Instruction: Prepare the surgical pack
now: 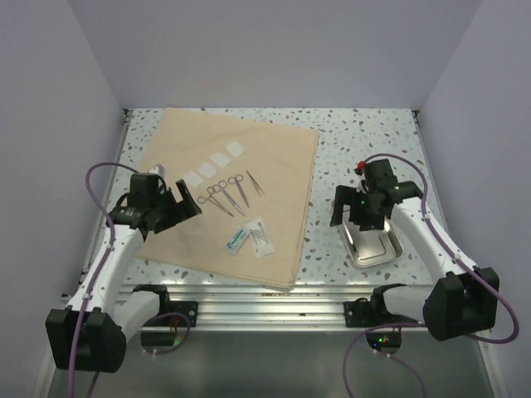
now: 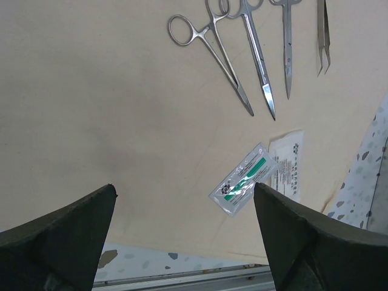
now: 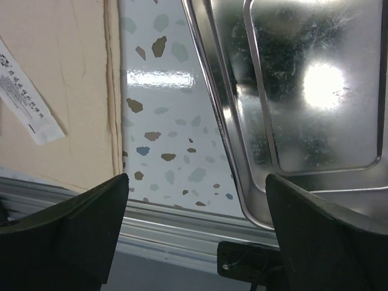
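A large tan cloth (image 1: 274, 166) lies flat on the table's left and middle. On it lie several white gauze squares (image 1: 217, 161), steel scissors and forceps (image 1: 226, 196), tweezers (image 1: 255, 182) and two sealed packets (image 1: 251, 237). The instruments (image 2: 242, 54) and packets (image 2: 245, 179) also show in the left wrist view. A shiny steel tray (image 1: 373, 244) sits empty on the table at the right, seen close in the right wrist view (image 3: 297, 91). My left gripper (image 1: 184, 204) is open and empty over the cloth's left edge. My right gripper (image 1: 355, 209) is open and empty over the tray's far-left rim.
The terrazzo table (image 1: 365, 141) is bounded by grey walls at the back and sides. An aluminium rail (image 1: 274, 303) runs along the near edge between the arm bases. The cloth's right edge (image 3: 112, 91) lies a short gap from the tray.
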`<action>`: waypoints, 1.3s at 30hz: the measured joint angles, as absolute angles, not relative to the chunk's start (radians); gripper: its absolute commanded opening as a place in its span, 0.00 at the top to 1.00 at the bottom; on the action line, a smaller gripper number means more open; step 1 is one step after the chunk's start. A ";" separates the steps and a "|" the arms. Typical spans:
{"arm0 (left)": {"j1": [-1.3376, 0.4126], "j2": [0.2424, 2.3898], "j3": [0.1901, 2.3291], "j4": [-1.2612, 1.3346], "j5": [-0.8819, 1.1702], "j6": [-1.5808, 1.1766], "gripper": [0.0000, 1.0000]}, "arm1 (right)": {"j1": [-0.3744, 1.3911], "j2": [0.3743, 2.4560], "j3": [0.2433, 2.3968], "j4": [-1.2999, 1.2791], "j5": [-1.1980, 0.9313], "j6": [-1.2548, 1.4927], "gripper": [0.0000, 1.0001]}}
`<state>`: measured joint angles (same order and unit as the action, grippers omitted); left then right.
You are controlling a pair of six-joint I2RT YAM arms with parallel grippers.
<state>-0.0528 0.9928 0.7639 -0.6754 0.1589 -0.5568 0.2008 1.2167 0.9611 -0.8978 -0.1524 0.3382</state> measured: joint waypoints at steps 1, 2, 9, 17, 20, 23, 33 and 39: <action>-0.053 0.999 0.767 -0.676 0.155 -0.556 0.01 | 0.201 1.218 0.961 -0.898 -0.151 0.337 0.01; -0.053 1.010 0.772 -0.675 0.152 -0.556 0.01 | 0.201 1.218 0.961 -0.898 -0.150 0.336 0.01; -0.053 1.095 0.815 -0.666 0.145 -0.557 0.03 | 0.201 1.237 0.979 -0.893 -0.176 0.331 0.01; 0.084 1.243 0.902 -0.619 0.170 -0.504 0.24 | 0.222 1.281 1.032 -0.889 -0.210 0.328 0.01; 0.145 1.329 0.942 -0.574 0.202 -0.488 0.31 | 0.237 1.304 1.042 -0.881 -0.228 0.328 0.01; 0.157 1.426 0.989 -0.534 0.246 -0.476 0.41 | 0.250 1.332 1.044 -0.879 -0.242 0.329 0.01; 0.157 1.720 1.132 -0.400 0.323 -0.466 0.55 | 0.257 1.387 1.047 -0.867 -0.254 0.329 0.01; 0.157 1.846 1.224 -0.348 0.336 -0.459 0.59 | 0.257 1.395 1.051 -0.863 -0.253 0.329 0.01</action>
<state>0.1566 1.8458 1.2243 -0.3485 0.3359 -0.4595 0.2573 1.3949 1.0508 -0.8631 -0.2527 0.3294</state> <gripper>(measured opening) 0.416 0.988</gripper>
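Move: The nearest gauze pad, the leftmost of the row, lies about 22 cm ahead of the left hand, 1 cm to its left and some 12 cm below. The next pad is at 26 cm ahead and 3 cm right. On the same cloth the needle holder lies 14 cm ahead and 8 cm right, the scissors beside it 15 cm ahead and 13 cm right. From the right hand that nearest pad is roughly 24 cm ahead, 46 cm left and 12 cm down. Bring the left gripper forward about 19 cm towards the nearest gauze pad, shifting a little left early on and sinking some 6 cm, mostly in the later part; narrow the wide-open fingers to under half on the way and stop short of touching. Let the empty, open right gripper drift left and a little forward, off from the tray towards the cloth's edge. ##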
